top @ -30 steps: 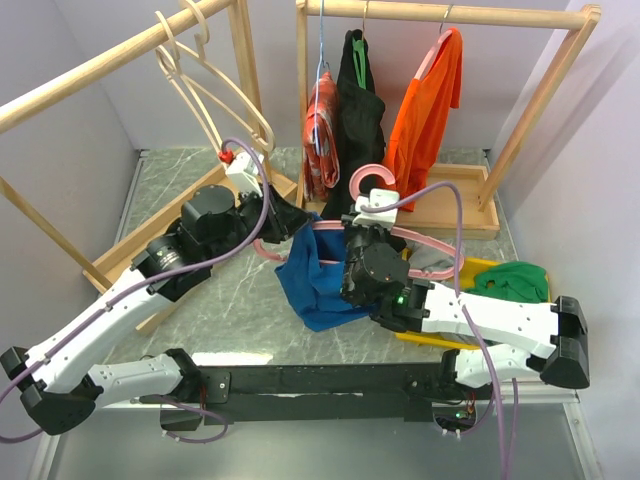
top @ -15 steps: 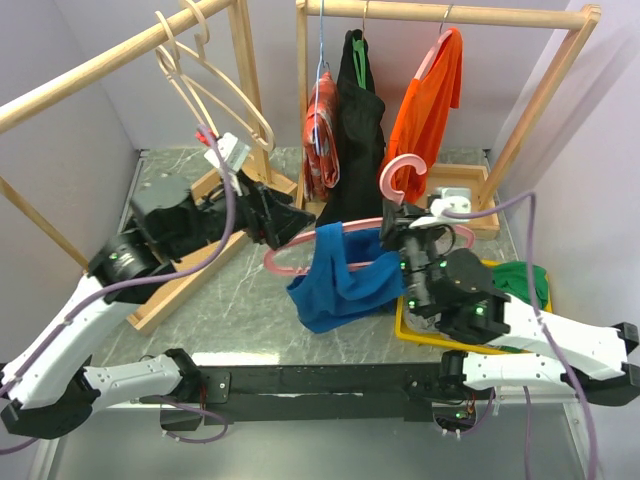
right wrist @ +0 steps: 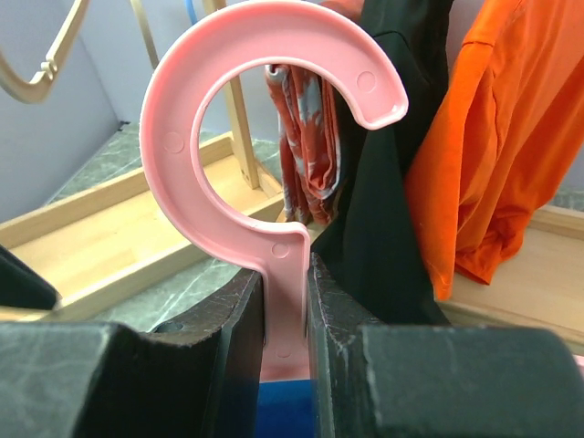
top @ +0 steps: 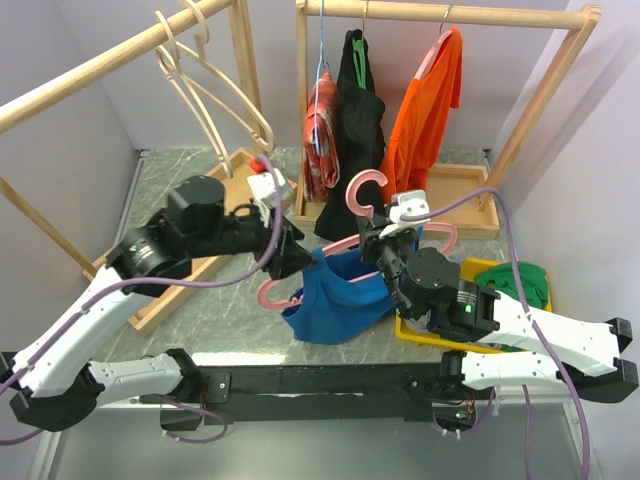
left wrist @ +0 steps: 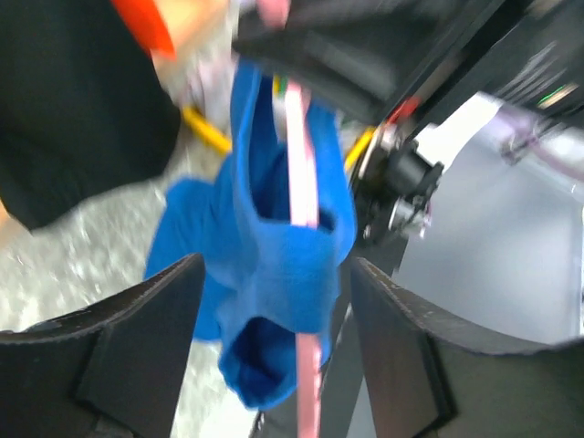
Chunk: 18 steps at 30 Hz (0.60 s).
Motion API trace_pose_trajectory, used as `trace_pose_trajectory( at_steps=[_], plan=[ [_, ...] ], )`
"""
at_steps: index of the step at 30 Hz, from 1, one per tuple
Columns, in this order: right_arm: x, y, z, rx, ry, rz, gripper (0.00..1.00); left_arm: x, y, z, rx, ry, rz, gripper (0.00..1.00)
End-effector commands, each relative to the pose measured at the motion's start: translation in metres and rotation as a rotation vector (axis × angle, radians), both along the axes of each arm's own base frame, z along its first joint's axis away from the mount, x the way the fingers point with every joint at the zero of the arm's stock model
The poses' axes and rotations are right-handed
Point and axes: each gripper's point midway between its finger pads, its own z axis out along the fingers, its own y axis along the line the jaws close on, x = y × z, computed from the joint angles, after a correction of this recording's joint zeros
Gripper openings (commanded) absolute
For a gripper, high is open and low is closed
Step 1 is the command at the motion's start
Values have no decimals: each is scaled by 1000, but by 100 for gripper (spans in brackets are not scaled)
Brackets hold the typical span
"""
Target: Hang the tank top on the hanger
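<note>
The pink hanger [top: 366, 193] stands upright, and my right gripper [top: 383, 228] is shut on the neck just under its hook [right wrist: 265, 119]. Pink plastic fills the gap between the right gripper [right wrist: 285, 319] jaws. The blue tank top [top: 336, 296] hangs bunched over the hanger's arms above the table. A pink hanger arm [left wrist: 297, 164] runs through a fold of the tank top [left wrist: 265, 274]. My left gripper [top: 294, 258] is at the cloth's left edge. In its wrist view the left gripper [left wrist: 274, 365] stands open, its fingers [left wrist: 137, 351] wide apart either side of the hanging cloth, not clamping it.
A wooden rack at the back holds a black garment [top: 358, 110], an orange garment [top: 432, 100] and a patterned red one [top: 320, 130]. Cream hangers [top: 215, 100] hang on the left rack. A yellow tray [top: 425, 335] and a green garment [top: 515, 280] lie at the right.
My left gripper let go of the cloth, opened wide, swung away and came back to the tank top's left edge. The right arm swung the hanger right, then back left, lifting the top.
</note>
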Motion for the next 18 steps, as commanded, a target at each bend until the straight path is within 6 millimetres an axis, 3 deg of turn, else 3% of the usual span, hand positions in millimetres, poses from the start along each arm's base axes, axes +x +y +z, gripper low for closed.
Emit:
trace_pose_trajectory(
  at_steps=[1,11,17,18],
  plan=[
    [-3,0,14,50,-15,20,0,-7,1,-27,71,23,-34,69],
    [-1,5,4,2,-6,16,0,-12,-3,-53,80,73,-50,63],
    [3,11,-15,-62,9,-1,0,-15,-10,-76,66,126,-67,36],
    [4,11,-18,-71,11,-10,0,-16,-11,-78,60,137,-66,25]
  ],
)
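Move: The tank top's near strap, looped around the pink hanger's left arm, lies about 9 cm below the left gripper, some 3 cm to its right and 2 cm back. The hanger's left tip is roughly 7 cm left, 5 cm back and 10 cm down; its neck, held by the right gripper, is 18 cm right, 7 cm ahead and about level. From the right gripper the strap is some 15 cm left, 8 cm back and 9 cm down. Lower the left gripper about 8 cm, easing back only slightly, so its open fingers come down around the blue strap and the hanger arm inside it; tilt the fingertips roughly 10 degrees further down and close to about half the starting gap, mostly late in the descent. Keep the right gripper's hold on the hanger neck, letting it sink a centimetre or two. ##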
